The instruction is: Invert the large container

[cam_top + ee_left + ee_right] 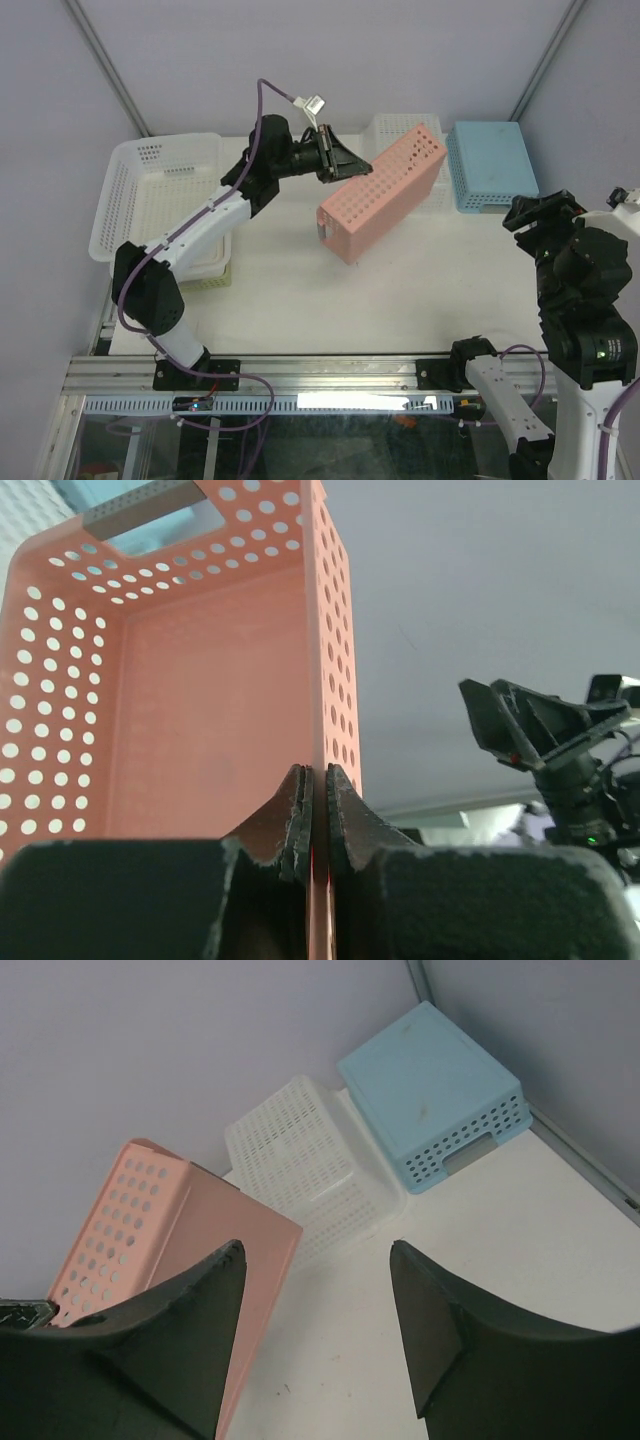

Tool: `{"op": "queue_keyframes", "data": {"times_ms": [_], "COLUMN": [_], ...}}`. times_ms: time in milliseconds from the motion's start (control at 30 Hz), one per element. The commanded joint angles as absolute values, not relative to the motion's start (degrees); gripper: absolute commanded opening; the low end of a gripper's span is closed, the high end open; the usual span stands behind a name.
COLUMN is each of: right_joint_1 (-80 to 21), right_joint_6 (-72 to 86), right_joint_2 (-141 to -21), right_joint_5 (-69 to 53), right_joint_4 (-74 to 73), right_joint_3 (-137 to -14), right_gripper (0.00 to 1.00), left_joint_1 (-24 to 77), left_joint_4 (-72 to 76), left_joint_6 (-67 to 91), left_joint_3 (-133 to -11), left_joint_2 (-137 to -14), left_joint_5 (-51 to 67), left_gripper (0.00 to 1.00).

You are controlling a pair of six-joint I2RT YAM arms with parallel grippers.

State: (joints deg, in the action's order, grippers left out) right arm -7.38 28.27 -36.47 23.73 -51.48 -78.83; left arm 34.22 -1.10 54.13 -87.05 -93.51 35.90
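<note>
The large container (150,190) is a white perforated basket with a flared rim, standing mouth up at the table's far left; part of the left arm crosses in front of it. My left gripper (338,163) is to its right, not touching it. That gripper (318,780) is shut on the side wall of a pink perforated basket (380,195), which hangs steeply tilted over the middle of the table. My right gripper (315,1250) is open with nothing between its fingers, raised at the right side (535,212) and looking toward the pink basket (170,1230).
A smaller white basket (395,130) and a blue basket (490,165) lie upside down at the back right. A pale yellow-green basket (215,275) sits under the left arm, beneath the large container. Grey walls close off the back and both sides.
</note>
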Motion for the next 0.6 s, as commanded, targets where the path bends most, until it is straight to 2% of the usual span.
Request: {"op": "queue_keyframes", "data": {"times_ms": [0,167,400,567], "right_joint_1": [-7.6,-7.6,-7.6,-7.6], "right_joint_6": [26.0,26.4,26.8,27.1], "right_joint_2": [-37.5,-37.5,-37.8,-37.9], "right_joint_5": [27.2,26.6,25.7,25.1], "right_joint_4": [-53.4,-53.9,-54.3,-54.2], "right_joint_3": [-80.2,-79.7,-79.1,-78.2], "right_gripper": [0.64,0.64,0.65,0.65], "left_joint_1": [37.9,40.8,42.3,42.4], "left_joint_4": [24.8,29.3,47.3,46.9], "left_joint_6": [70.6,75.3,88.3,87.5], "left_joint_3": [-85.4,-84.4,-80.0,-75.0], "left_joint_2": [-95.3,-100.3,-108.8,-108.3], "left_joint_5": [44.0,45.6,52.6,51.2], "left_gripper": [0.0,0.0,0.0,0.0]}}
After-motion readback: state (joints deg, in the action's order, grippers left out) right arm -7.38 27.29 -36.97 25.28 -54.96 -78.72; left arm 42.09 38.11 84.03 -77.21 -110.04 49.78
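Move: I hold the pink container by the rim of a long side, its middle about 4 cm to the right of my left hand, 4 cm back and 10 cm below. The clear table spot I'm taking it to is roughly 10 cm right, 6 cm back and 35 cm down. The upturned white container is about 20 cm ahead and 13 cm right, the blue one 20 cm ahead and 36 cm right. From my right hand, that clear spot is some 7 cm ahead, 13 cm left and 40 cm down. With my left fingers still shut on the rim, I carry the pink container about 8 cm right and 5 cm back, away from the stack and over the clear table. It sinks some 7 cm, mostly at the end. Meanwhile my wrist turns about 30 degrees, swinging the fingers clockwise and rolling the container along. ##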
